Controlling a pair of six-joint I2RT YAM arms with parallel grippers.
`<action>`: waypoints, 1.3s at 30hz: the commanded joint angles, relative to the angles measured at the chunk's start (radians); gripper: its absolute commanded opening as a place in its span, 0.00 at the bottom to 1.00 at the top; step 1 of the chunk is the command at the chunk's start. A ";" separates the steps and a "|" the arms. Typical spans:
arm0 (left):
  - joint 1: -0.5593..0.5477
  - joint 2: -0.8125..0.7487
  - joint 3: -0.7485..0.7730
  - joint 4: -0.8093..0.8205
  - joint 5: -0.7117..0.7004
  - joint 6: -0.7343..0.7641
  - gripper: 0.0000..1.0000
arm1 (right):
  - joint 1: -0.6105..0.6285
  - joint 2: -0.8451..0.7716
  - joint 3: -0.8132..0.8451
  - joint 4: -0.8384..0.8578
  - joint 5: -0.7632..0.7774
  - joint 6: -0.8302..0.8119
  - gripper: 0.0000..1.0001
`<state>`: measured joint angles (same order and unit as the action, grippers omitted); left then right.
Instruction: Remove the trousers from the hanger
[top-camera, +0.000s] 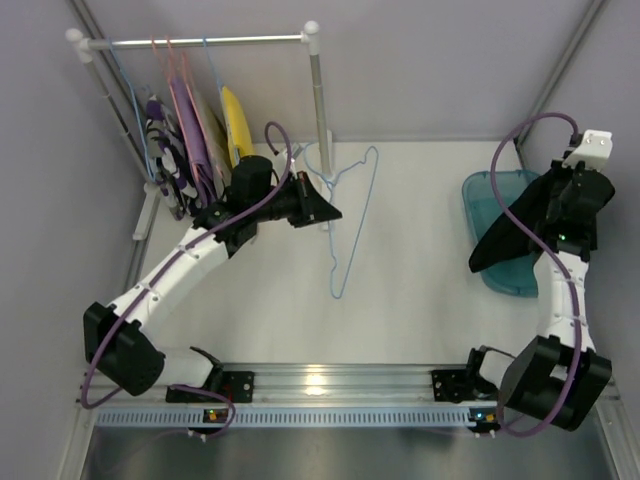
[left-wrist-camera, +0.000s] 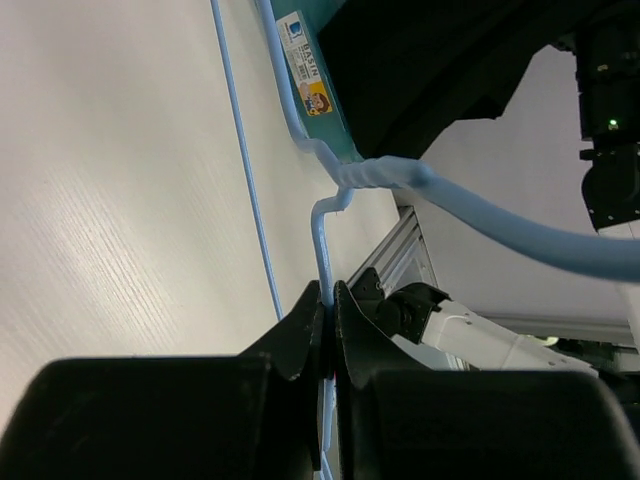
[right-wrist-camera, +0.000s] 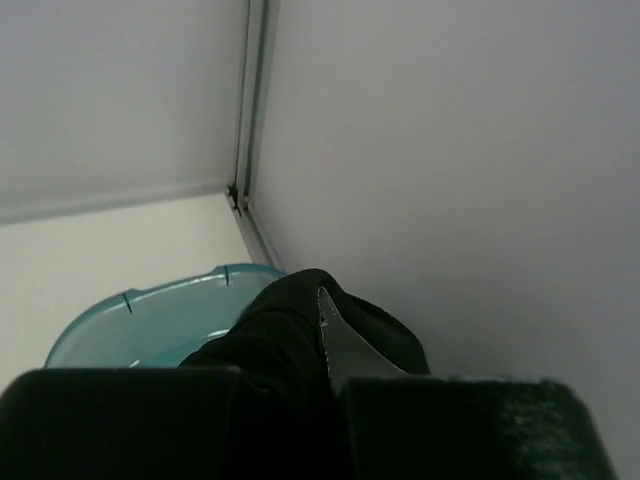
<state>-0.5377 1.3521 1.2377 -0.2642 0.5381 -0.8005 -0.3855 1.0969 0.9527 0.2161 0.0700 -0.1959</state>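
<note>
The light-blue hanger is bare and tilted over the table's middle. My left gripper is shut on its wire just below the twisted neck; in the left wrist view the wire runs straight into the closed jaws of the left gripper. The black trousers hang free of the hanger at the right, with my right gripper shut on their upper end. In the right wrist view the trousers bulge out around my right gripper, above a teal basin.
The teal basin sits at the table's right edge under the trousers. A clothes rack at the back left carries pink hangers with purple garments and a yellow one. Grey walls close in on the back and both sides.
</note>
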 joint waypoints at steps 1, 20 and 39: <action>-0.004 -0.048 0.040 0.016 -0.029 0.041 0.00 | -0.010 0.069 -0.020 0.200 -0.055 -0.057 0.00; -0.004 -0.201 0.022 -0.193 -0.294 0.389 0.00 | 0.008 0.296 0.058 -0.271 -0.124 0.125 0.36; -0.001 -0.265 0.138 -0.452 -0.521 0.632 0.00 | -0.027 0.295 0.215 -0.620 -0.165 0.132 0.99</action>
<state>-0.5377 1.0630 1.3170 -0.6540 0.0635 -0.2298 -0.3969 1.4734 1.1297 -0.3145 -0.0589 -0.0353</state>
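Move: The basin my right hand is taking the trousers to has its middle some 30 cm below that hand, about 2 cm back and 3 cm left; the trousers' middle trails about 6 cm back, 7 cm left and 10 cm lower. From my left hand, still gripping the bare hanger, the rail's empty stretch is about 17 cm ahead, 10 cm left, 15 cm higher. The yellow garment hangs level, roughly 14 cm ahead and 18 cm left. I drop my right hand nearly 20 cm towards the basin, swinging about 5 cm forward before easing back and tipping the fingers well down; low over it, I open them wide to let go of the trousers. My left hand keeps the hanger pinched and carries it about 12 cm left and slightly up towards the rack, its fingers swinging forward and down. ##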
